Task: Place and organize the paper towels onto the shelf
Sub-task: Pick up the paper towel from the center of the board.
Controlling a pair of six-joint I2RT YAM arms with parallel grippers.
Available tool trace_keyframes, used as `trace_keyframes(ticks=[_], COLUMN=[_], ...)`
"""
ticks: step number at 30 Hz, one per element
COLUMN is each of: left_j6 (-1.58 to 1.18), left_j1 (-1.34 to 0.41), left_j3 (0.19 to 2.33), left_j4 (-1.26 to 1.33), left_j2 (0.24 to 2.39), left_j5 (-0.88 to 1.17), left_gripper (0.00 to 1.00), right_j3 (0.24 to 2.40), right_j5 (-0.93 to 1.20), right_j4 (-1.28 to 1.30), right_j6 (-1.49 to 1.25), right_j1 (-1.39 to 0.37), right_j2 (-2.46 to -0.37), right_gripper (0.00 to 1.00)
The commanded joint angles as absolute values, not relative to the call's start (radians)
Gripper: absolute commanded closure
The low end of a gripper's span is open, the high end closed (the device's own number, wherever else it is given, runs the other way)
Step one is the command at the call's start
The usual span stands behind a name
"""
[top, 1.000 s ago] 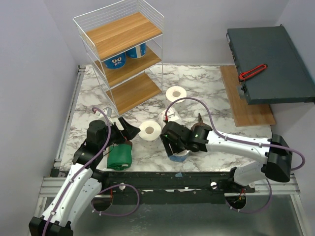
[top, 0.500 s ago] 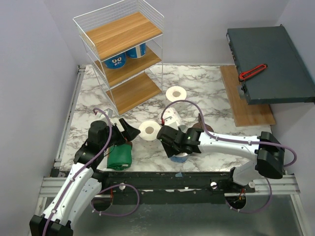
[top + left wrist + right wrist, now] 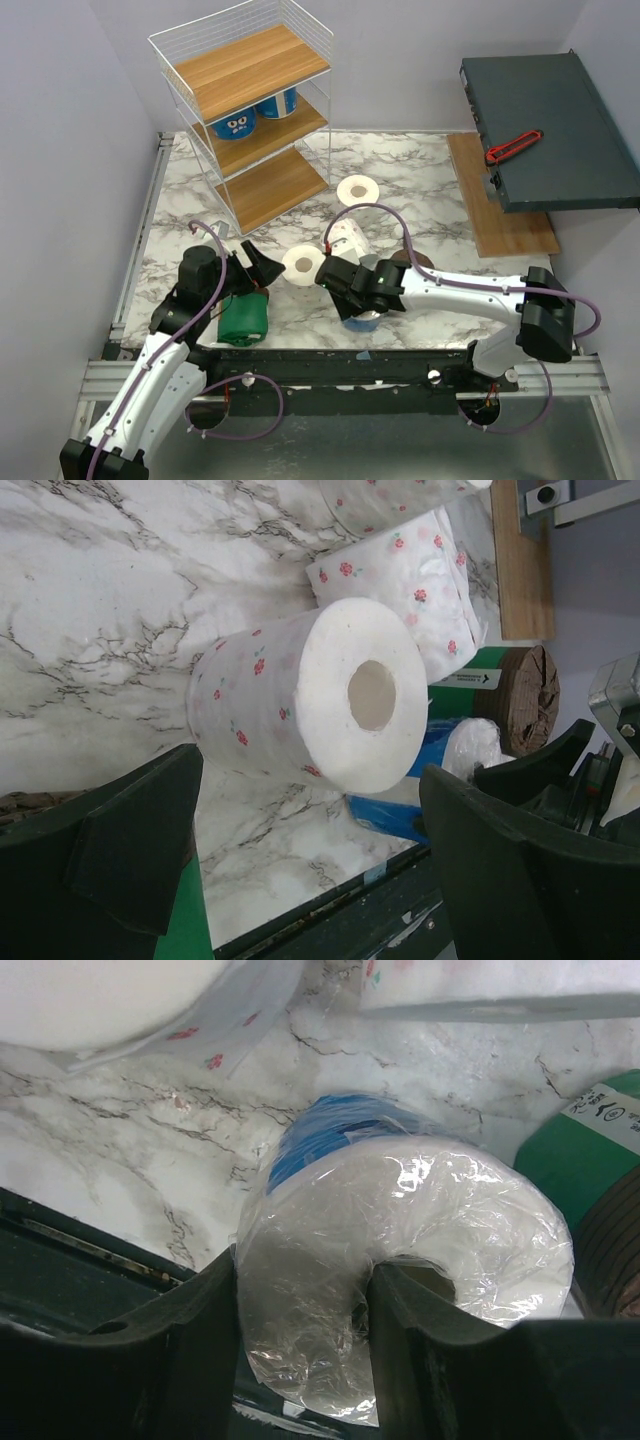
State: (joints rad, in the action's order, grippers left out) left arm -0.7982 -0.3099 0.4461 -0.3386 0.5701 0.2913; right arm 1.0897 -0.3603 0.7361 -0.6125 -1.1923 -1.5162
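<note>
My right gripper (image 3: 356, 306) (image 3: 300, 1360) is shut on the wall of a blue-wrapped paper towel roll (image 3: 364, 320) (image 3: 400, 1230) near the table's front edge, one finger outside it and one in its core. My left gripper (image 3: 258, 268) (image 3: 320, 880) stands open above a green-wrapped roll (image 3: 244, 318), facing a white speckled roll (image 3: 305, 265) (image 3: 320, 705). Two more white rolls (image 3: 358, 190) (image 3: 346, 238) lie behind. Another green roll with a brown end (image 3: 525, 685) lies beside the right arm. The shelf (image 3: 250, 70) stands at the back left, with two blue rolls (image 3: 235, 125) (image 3: 277, 103) on its middle board.
A dark grey-green flat box (image 3: 550, 130) with a red-handled tool (image 3: 513, 146) on it juts out at the right, above a wooden board (image 3: 500, 215). The metal rail (image 3: 330, 362) runs along the table's front edge, just in front of the held roll.
My right gripper has shifted slightly down and closed its jaws on the blue-wrapped roll's wall. The left arm has not moved.
</note>
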Motion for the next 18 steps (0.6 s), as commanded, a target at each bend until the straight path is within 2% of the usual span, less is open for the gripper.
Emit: trace_keyframes(ticks=[1,12,18], left_j6=[-0.796,-0.753,-0.738], left_j1=[-0.313,-0.312,-0.311], left_j3=[0.473,0.609,0.69], left_j4=[-0.358,-0.448,-0.471], left_j2=[0.549,0.471,0.472], left_j5=[0.286,0.112,0.062], left_gripper=[0.07,0.07,0.07], right_j3=[1.162,1.288,1.261], right_j5=[-0.331,-0.34,-0.228], right_j4=[0.766,0.821,0.701], right_j6=[-0.628,-0.583,-0.596], right_j1=[-1.202,-1.177,-1.103], right_j2=[-1.464,-1.286,-1.218], right_gripper=[0.61,0.64,0.67])
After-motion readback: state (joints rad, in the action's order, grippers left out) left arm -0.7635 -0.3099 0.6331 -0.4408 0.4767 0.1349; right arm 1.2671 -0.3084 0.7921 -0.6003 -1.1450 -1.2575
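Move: The blue paper towel stands upright in the right hand's grip, its middle about 3 cm ahead, 3 cm to the right and 4 cm below the hand point. The upright flowered roll is about 10 cm ahead and 11 cm left of the right hand, the lying flowered roll 16 cm ahead and 5 cm left, the brown roll 10 cm ahead and 14 cm right. From the left hand, the blue towel lies some 22 cm right, 4 cm back and 10 cm lower. The blue paper towel, its wall still pinched with one finger in the core and the other outside, is lifted by the right hand almost straight up, about 13.5 cm, slow at first and then quick, while the wrist rolls some 20 degrees, left side rising. The empty left hand, fingers staying wide open, rises about 8 cm, drifts slightly left and tips its fingers upward. ##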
